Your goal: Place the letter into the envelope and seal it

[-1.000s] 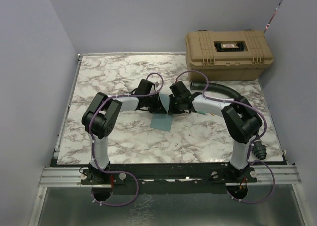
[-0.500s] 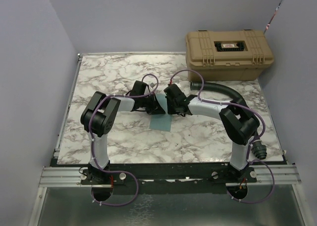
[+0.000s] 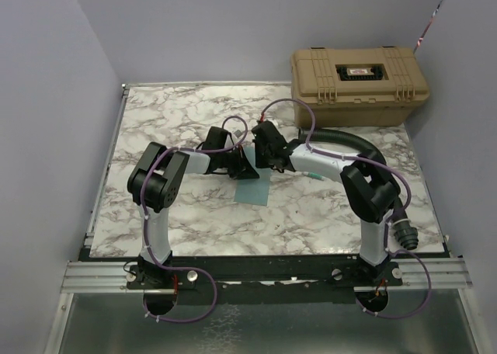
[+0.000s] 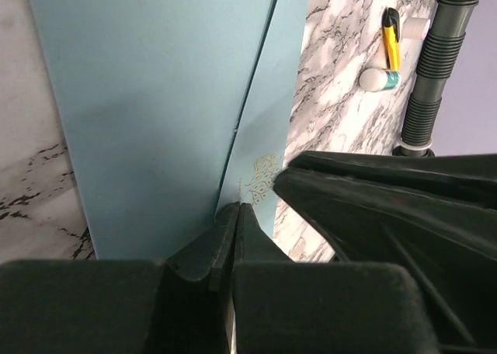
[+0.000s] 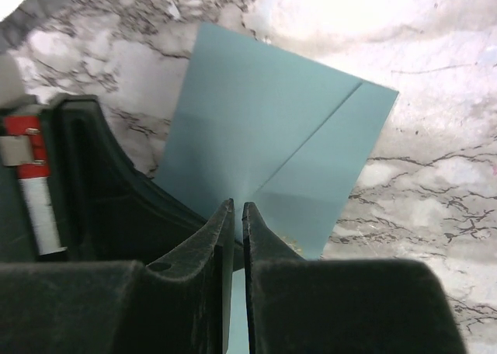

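Observation:
The teal envelope [image 3: 255,189] lies flat on the marble table, just beneath both grippers. My left gripper [image 3: 245,170] is shut, and its tips [image 4: 236,208] rest near the envelope's [image 4: 155,98] middle, where a fold line runs in. A small gold ornament [image 4: 260,179] shows beside that line. My right gripper [image 3: 259,158] hovers close beside the left one. Its jaws [image 5: 237,206] stand a thin slit apart over the envelope [image 5: 264,129], and teal shows through the gap. The letter is hidden.
A tan hard case [image 3: 359,76] stands at the table's far right corner. A black corrugated hose [image 3: 342,139] arcs under the right arm. Grey walls close in the left, far and right sides.
The right gripper has shifted a little left and away along the envelope's far edge. The right arm has stretched further left and its jaws have narrowed. The envelope has stayed put.

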Available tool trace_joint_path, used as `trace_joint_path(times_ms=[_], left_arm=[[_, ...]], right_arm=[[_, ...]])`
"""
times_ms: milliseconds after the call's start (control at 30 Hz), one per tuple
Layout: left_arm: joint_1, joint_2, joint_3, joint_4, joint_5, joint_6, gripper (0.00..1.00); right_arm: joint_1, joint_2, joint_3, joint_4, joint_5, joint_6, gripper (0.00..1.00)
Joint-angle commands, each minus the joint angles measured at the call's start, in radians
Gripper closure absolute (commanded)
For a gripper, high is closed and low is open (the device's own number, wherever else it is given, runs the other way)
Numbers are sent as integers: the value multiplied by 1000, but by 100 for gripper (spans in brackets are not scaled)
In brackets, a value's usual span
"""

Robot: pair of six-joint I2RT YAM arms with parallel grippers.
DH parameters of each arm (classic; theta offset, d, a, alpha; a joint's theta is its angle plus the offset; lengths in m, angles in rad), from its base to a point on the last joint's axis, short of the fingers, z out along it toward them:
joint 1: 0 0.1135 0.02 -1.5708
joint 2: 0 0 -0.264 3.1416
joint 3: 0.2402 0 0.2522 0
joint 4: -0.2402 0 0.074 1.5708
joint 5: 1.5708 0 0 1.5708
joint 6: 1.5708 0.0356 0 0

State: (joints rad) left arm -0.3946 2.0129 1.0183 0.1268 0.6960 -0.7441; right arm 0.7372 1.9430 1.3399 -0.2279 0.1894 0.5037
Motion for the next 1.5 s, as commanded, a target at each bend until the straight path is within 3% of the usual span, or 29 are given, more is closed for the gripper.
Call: trace_joint_path(times_ms=[0,200,567,867,1000,1133,1267,1467], left_arm=[[17,106,-88,-229,-184,82,100],[20,109,-101,-215,-171,70,100],[35,109,-119,-202,-156,38,100],[37,115,-117,-196,-161,32,100],[37,103,-120,-185,-147,19,100],[39,65,-128,-55,-53,-54,100],[39,-7,-141,245,70,-196,100],[38,-84,-73,285,66,-231,100]], right_arm=[[0,47,-18,-22,-13,1,89],[0,97,-2,-39,-32,1,90],[-74,162,46,-119,92,99,93],[-163,239,188,-120,42,68,93],[-162,179,185,-103,-4,40,92],[-149,39,105,-65,-73,33,92],[-125,-77,1,-65,-81,51,91],[-104,-136,-107,-62,-98,54,89]])
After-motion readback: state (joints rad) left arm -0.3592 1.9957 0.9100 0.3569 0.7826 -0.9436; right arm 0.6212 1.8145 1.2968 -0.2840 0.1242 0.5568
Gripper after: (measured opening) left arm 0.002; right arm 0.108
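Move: The right hand hovers about 5 cm above the envelope, whose middle lies about 2 cm back and roughly level sideways; the flap is folded over from its right side. From that hand the glue stick lies some 16 cm right and 2 cm back, the yellow knife 19 cm right and level ahead. The left fingertips are already on the paper near the flap's tip, the envelope's middle about 1 cm to their left, at their height. Down about 4 cm onto the flap area, then forward and right along the flap's slanting far edge, some 7 cm outward and 5 cm across, the right hand sweeps low with its fingers nearly shut, turning a little clockwise; then it rises clear and comes back about 6 cm. The shut left fingers stay on the paper by the flap's tip, then rise a centimetre or two at the end. ##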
